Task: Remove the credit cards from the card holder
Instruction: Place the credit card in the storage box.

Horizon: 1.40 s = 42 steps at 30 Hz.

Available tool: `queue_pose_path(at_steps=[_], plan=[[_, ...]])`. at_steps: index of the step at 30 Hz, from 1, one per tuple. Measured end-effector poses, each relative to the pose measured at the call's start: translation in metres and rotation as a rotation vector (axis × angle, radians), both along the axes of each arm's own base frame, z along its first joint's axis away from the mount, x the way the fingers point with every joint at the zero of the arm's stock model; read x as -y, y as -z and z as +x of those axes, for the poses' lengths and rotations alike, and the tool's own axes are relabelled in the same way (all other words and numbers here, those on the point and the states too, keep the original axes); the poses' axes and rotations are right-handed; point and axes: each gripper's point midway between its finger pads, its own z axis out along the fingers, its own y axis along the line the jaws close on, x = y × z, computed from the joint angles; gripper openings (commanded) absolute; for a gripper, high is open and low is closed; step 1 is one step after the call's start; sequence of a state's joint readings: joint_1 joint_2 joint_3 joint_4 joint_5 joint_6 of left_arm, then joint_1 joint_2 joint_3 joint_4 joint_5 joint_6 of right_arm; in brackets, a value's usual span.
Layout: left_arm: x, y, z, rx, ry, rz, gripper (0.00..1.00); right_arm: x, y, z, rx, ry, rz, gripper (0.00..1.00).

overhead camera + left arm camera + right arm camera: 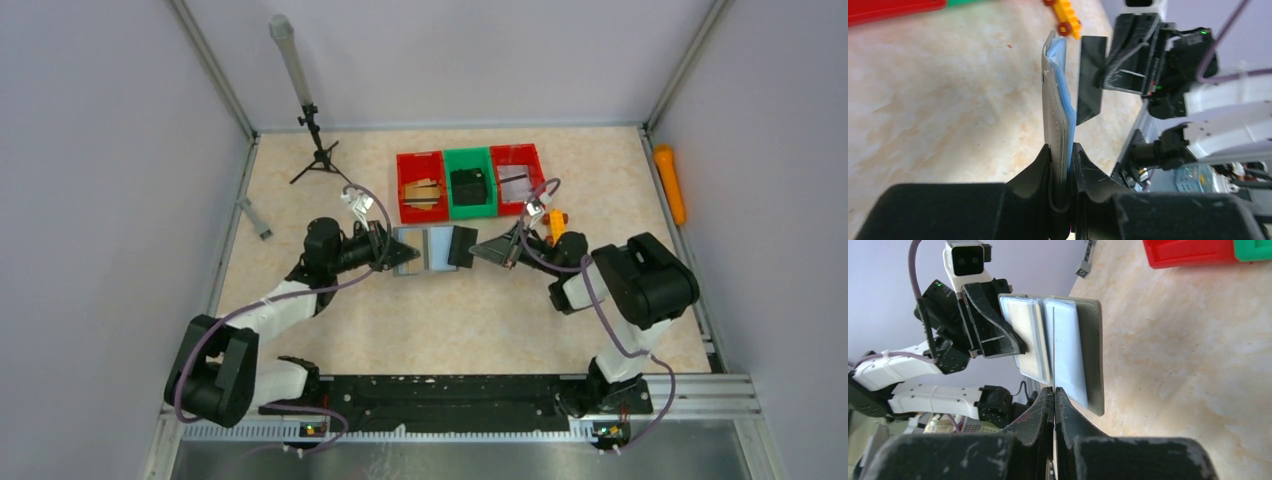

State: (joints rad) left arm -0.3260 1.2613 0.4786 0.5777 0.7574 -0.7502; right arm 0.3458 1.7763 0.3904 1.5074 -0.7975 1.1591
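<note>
The grey card holder (pixel 420 250) hangs open above the table's middle, its silvery-blue pockets showing. My left gripper (pixel 388 247) is shut on its left edge; in the left wrist view the fingers pinch the holder (pixel 1053 100) edge-on at my left gripper (pixel 1062 150). A dark credit card (pixel 462 245) sticks out at the holder's right edge, with my right gripper (pixel 482 248) shut on it. The right wrist view shows that card (pixel 1053 340) as a thin line between my right gripper's closed fingers (pixel 1053 390), in front of the holder (pixel 1093 350). From the left wrist the card (pixel 1091 75) looks black.
Behind the holder stand a red bin (pixel 421 156), a green bin (pixel 468 153) holding black cards, and another red bin (pixel 515 150). An orange-yellow toy (pixel 555 222) lies by my right arm. A small tripod (pixel 318 150) stands back left.
</note>
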Motion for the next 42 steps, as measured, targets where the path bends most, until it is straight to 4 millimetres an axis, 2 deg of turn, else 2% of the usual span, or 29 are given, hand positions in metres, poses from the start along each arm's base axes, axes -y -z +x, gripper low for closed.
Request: queue_pose_path(at_steps=[9, 14, 20, 22, 27, 30, 34, 38, 42], plan=[[-0.021, 0.015, 0.010, -0.010, -0.147, 0.130, 0.09, 0.018, -0.008, 0.020, 0.103, 0.171, -0.158, 0.00], [-0.019, 0.023, 0.010, -0.046, -0.130, 0.138, 0.07, 0.036, -0.008, 0.032, 0.160, 0.298, -0.276, 0.00], [-0.016, 0.030, 0.008, -0.078, -0.103, 0.138, 0.06, 0.047, 0.003, 0.055, 0.153, 0.390, -0.459, 0.00], [-0.016, 0.029, 0.008, -0.078, -0.100, 0.137, 0.06, 0.046, -0.005, 0.068, 0.177, 0.422, -0.520, 0.00], [-0.016, 0.028, 0.007, -0.075, -0.099, 0.136, 0.06, 0.034, -0.048, 0.096, 0.311, 0.515, -0.639, 0.00], [-0.016, 0.026, 0.007, -0.070, -0.100, 0.134, 0.06, 0.030, -0.065, 0.116, 0.391, 0.557, -0.712, 0.00], [-0.017, 0.024, 0.007, -0.063, -0.103, 0.133, 0.05, 0.027, -0.061, 0.137, 0.525, 0.534, -0.867, 0.00], [-0.017, 0.023, 0.007, -0.061, -0.103, 0.132, 0.05, 0.025, -0.046, 0.141, 0.714, 0.443, -1.021, 0.00], [-0.017, 0.023, 0.007, -0.061, -0.103, 0.132, 0.05, 0.023, -0.050, 0.149, 0.888, 0.424, -1.105, 0.00]])
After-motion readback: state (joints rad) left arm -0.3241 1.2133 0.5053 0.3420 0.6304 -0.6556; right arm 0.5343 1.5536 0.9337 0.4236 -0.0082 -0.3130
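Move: Straight ahead of the right hand, which already holds the black card shut in its fingers, the green box stands about 15 cm off and 12 cm below. The right red box is also 15 cm ahead but 10 cm to its right; the left red box lies 15 cm ahead, 13 cm left. The card holder hangs about 10 cm to its left, level with it. From the left hand, the green box is some 16 cm ahead, 14 cm right and 14 cm below. Carrying the black card away from the holder, the right hand draws off forward and to its right, then goes mainly forward and rises, about 15 cm out and 5 cm up, to over the green box. Its fingers keep their pinch while the wrist rolls strongly and swings clockwise, from pointing left to pointing forward-left and slightly down. The left hand keeps hold of the card holder and sinks some 2 cm, easing slightly left. ##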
